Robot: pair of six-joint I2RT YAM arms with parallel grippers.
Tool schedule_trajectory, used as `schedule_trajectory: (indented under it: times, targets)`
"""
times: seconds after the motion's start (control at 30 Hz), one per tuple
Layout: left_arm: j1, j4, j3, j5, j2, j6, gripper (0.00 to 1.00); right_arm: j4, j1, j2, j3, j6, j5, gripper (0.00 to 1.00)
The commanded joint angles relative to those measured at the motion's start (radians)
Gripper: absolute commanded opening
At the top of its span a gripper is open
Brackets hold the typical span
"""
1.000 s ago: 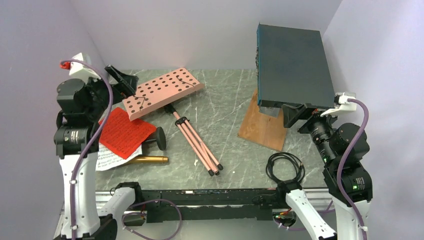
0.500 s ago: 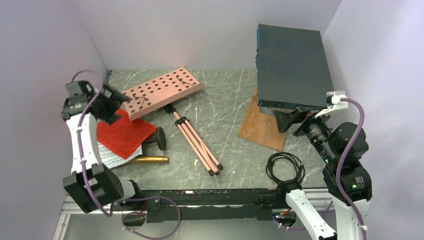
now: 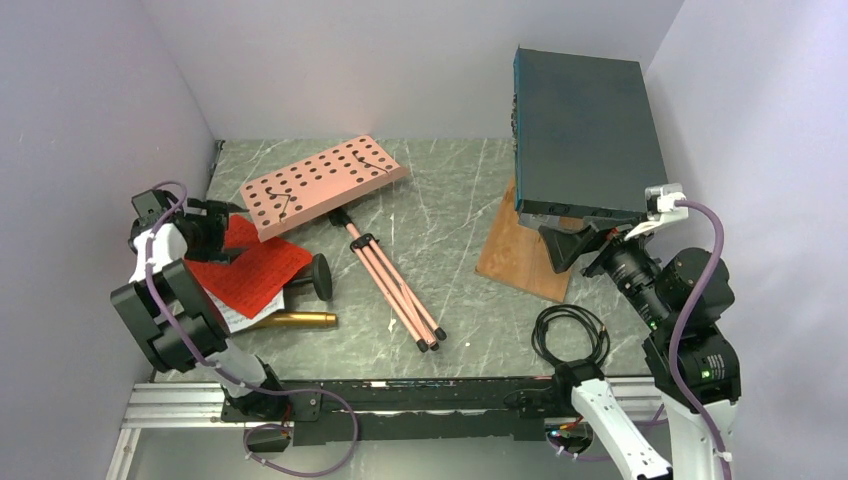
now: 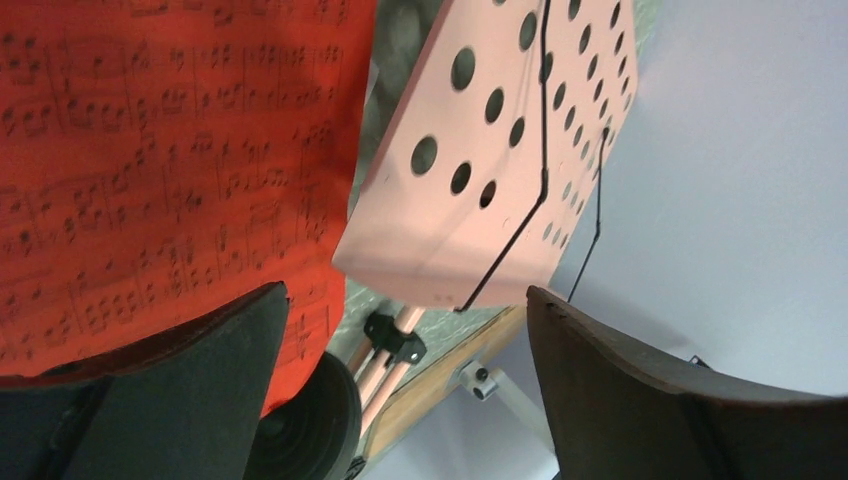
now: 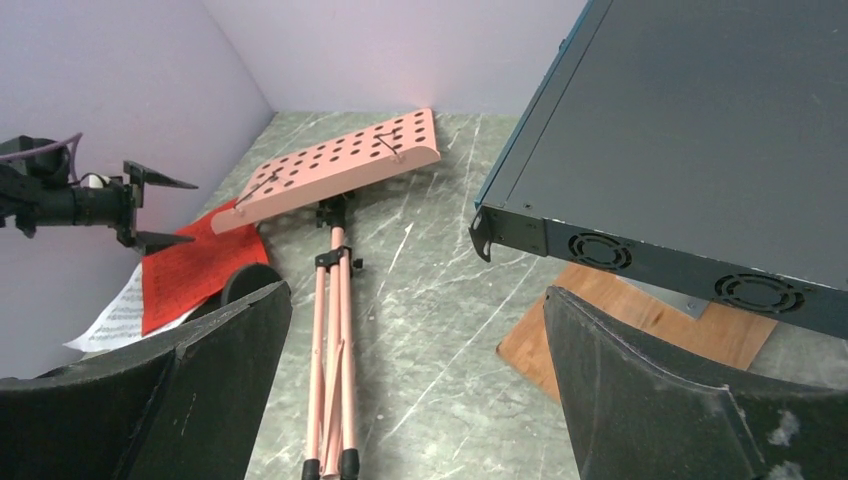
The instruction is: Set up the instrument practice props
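Observation:
The pink music stand lies flat, its perforated plate (image 3: 320, 185) (image 4: 500, 150) (image 5: 340, 165) at the back left and its folded tripod legs (image 3: 395, 290) (image 5: 335, 370) pointing toward me. A red music sheet (image 3: 250, 270) (image 4: 170, 150) (image 5: 190, 265) overlaps a white sheet (image 3: 225, 312) (image 5: 110, 320). The gold microphone (image 3: 295, 319) lies beside them. The black round-base mic stand (image 3: 320, 277) (image 4: 300, 420) (image 5: 245, 285) rests on its side. My left gripper (image 3: 215, 228) (image 4: 405, 295) hovers open over the red sheet by the plate's near end, holding nothing. My right gripper (image 3: 575, 240) (image 5: 415, 295) is held open in front of the box.
A large dark teal box (image 3: 585, 130) (image 5: 700, 130) leans on a wooden board (image 3: 525, 260) (image 5: 640, 330) at the back right. A black cable coil (image 3: 570, 335) lies near the right arm's base. Walls enclose the table on three sides.
My left arm has folded down from its raised pose, bringing its gripper low over the red sheet. My right gripper has shifted slightly left in front of the box.

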Motion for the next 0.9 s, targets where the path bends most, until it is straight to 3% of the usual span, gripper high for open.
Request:
schedule_trajectory:
  times: [0.0,0.17,0.43,0.67,0.77,0.87]
  targets:
    - [-0.008,0.156,-0.002,-0.008,0.079,-0.064,0.88,0.065,-0.003,-0.033,-0.003,0.005,-0.009,1.00]
    - [-0.061,0.213,0.050,-0.120,0.171,-0.040,0.82,0.052,-0.003,-0.032,0.013,-0.003,-0.014,1.00]
    - [-0.131,0.333,0.118,0.019,0.342,-0.140,0.68,0.042,-0.003,-0.042,0.021,-0.007,-0.007,1.00]
    - [-0.166,0.591,0.117,0.090,0.427,-0.255,0.59,0.029,-0.003,-0.057,0.033,-0.010,0.011,1.00]
    - [-0.166,0.659,0.156,0.204,0.509,-0.291,0.49,0.020,-0.003,-0.056,0.037,-0.012,0.019,1.00]
    - [-0.165,0.767,0.112,0.219,0.524,-0.336,0.27,0.017,-0.003,-0.056,0.036,-0.008,0.022,1.00]
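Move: Ahead of the left hand by about 8 cm, 1 cm to its right and roughly 7 cm lower, is the left end of the pink music desk. The red sheet lies some 6 cm back, 2 cm right and 13 cm below; the black disc is about 8 cm back and 16 cm right, the tripod legs roughly 9 cm back and 33 cm right. From the right hand the desk's left end is about 63 cm left, 26 cm ahead and far below. Driving forward about 12 cm and drifting some 3 cm right, the left hand sinks about 7.5 cm over the first half, then runs on level into the desk's left end. The nearly wide-open fingers narrow to under half on the way, taking the short left edge between them, one beneath the plate and one over its holed face, while the wrist turns some 15 degrees, tipping the fingers slightly upward. ##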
